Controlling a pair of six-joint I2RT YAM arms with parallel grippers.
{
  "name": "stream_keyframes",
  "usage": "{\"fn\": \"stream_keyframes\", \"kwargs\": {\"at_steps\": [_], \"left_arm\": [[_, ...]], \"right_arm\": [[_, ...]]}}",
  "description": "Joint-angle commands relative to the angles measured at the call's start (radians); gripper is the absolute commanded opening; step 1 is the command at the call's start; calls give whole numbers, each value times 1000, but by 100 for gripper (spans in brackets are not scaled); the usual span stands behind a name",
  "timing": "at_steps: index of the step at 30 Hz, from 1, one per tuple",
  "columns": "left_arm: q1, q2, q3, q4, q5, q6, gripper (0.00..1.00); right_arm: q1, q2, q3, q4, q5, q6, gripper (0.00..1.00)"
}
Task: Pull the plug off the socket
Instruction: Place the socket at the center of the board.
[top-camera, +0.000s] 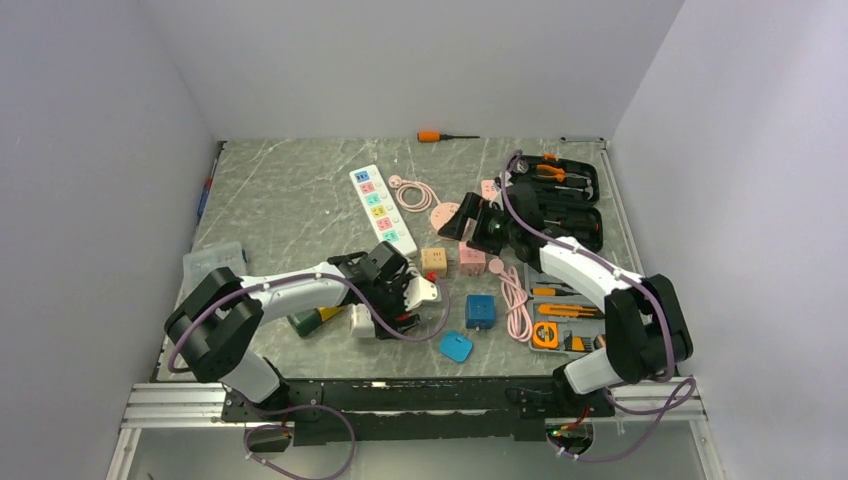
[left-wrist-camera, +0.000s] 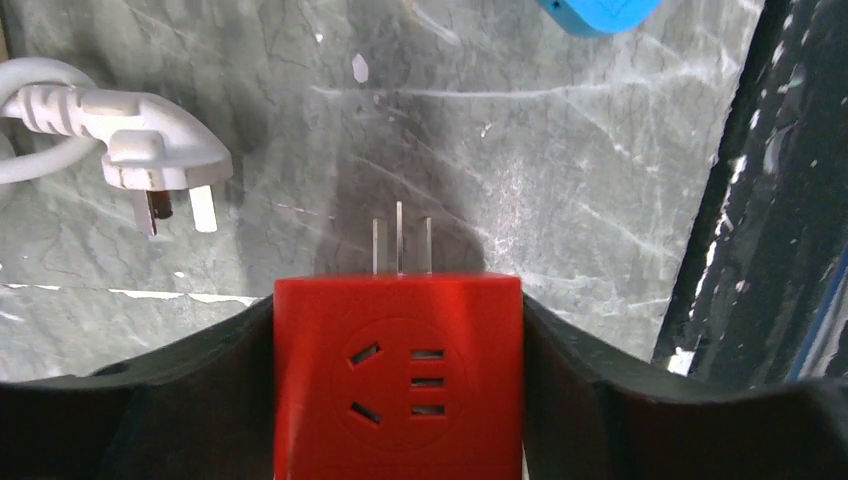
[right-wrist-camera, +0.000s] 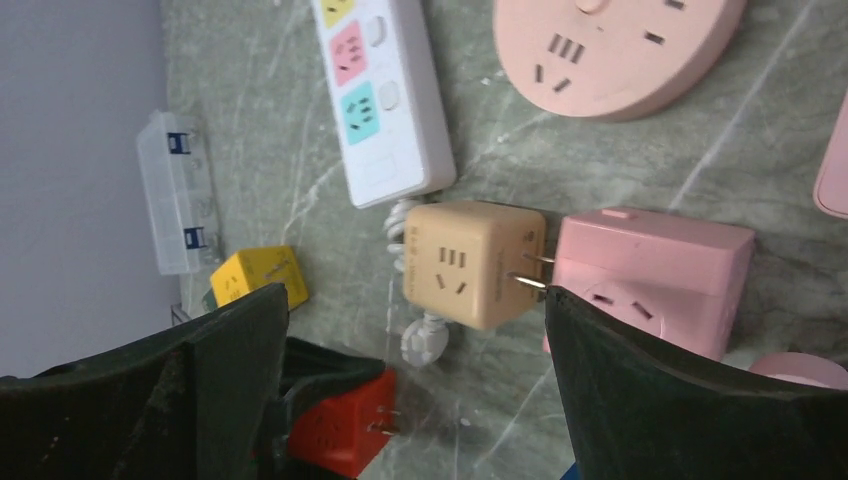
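My left gripper (left-wrist-camera: 398, 400) is opening around a red cube socket (left-wrist-camera: 398, 380), its black fingers (left-wrist-camera: 190, 400) at both sides. The cube's three metal prongs point forward over the marble, free of anything. A white plug (left-wrist-camera: 160, 155) on a white cord lies loose on the table, up and left of the cube, plugged into nothing. From the right wrist view the red cube (right-wrist-camera: 340, 425) shows low down, with the white plug (right-wrist-camera: 425, 340) beside it. My right gripper (right-wrist-camera: 412, 300) hangs open above a tan cube (right-wrist-camera: 470, 262) whose prongs reach a pink cube (right-wrist-camera: 655, 275).
A white power strip (top-camera: 382, 210), a round pink socket (right-wrist-camera: 610, 50), a yellow cube (right-wrist-camera: 260, 277), a blue cube (top-camera: 480, 310) and a light blue piece (top-camera: 456, 346) lie around. Open tool cases (top-camera: 560, 195) stand at the right; an orange screwdriver (top-camera: 445, 136) is at the back.
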Motion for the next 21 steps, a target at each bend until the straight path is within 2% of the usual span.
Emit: {"fn": "stream_keyframes", "kwargs": {"at_steps": [1,2,3,4,10,16,18,21], "left_arm": [[-9,6,45,-19,34,24,81],[-9,2,41,-19,26,30,85],[-10,-3,39,-19,18,37,95],[-10,-9,39,-24,12,42,99],[-9,-73,145,-178,-23,85,99],[45,-239,282,-347,-90,102,99],[93,-311,291,-367,-103,116,99],[226,-416,286,-368,-75,111,99]], "right_arm": [[0,-131,8,33,18,-51,100],[-1,-144,4,15,29,-56,100],[-1,-158,-1,-6,40,-64,100],[0,-169,-4,-14,41,-68,100],[-1,-212,-24,-17,25,-94,100],[2,-235,2,-86,50,-176,100],[15,-227,14,-105,57,-199,100],[79,-199,44,-131,103,-239,100]]}}
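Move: The red socket is already down on the board between the left fingers, its middle at the hand point or about 1 cm below. On that level, the white socket stands roughly 6 cm to the left and level with it, the yellow one about 5 cm ahead and 13 cm left, and the white cord plug some 7 cm ahead and 5 cm right. From the right hand, the red socket lies about 16 cm back, 14 cm left and 11 cm below. The left fingers spread wide to let go of the red socket while the hand stays almost in place, then the hand climbs fast off it, about 15 cm up with some 4 cm forward, the fingertips swinging forward roughly 20 degrees. Meanwhile the right hand, open and empty, rises about 5 cm near the beige and pink sockets, its fingertips tipping up some 10 degrees, and drifts slightly back and to the right. ##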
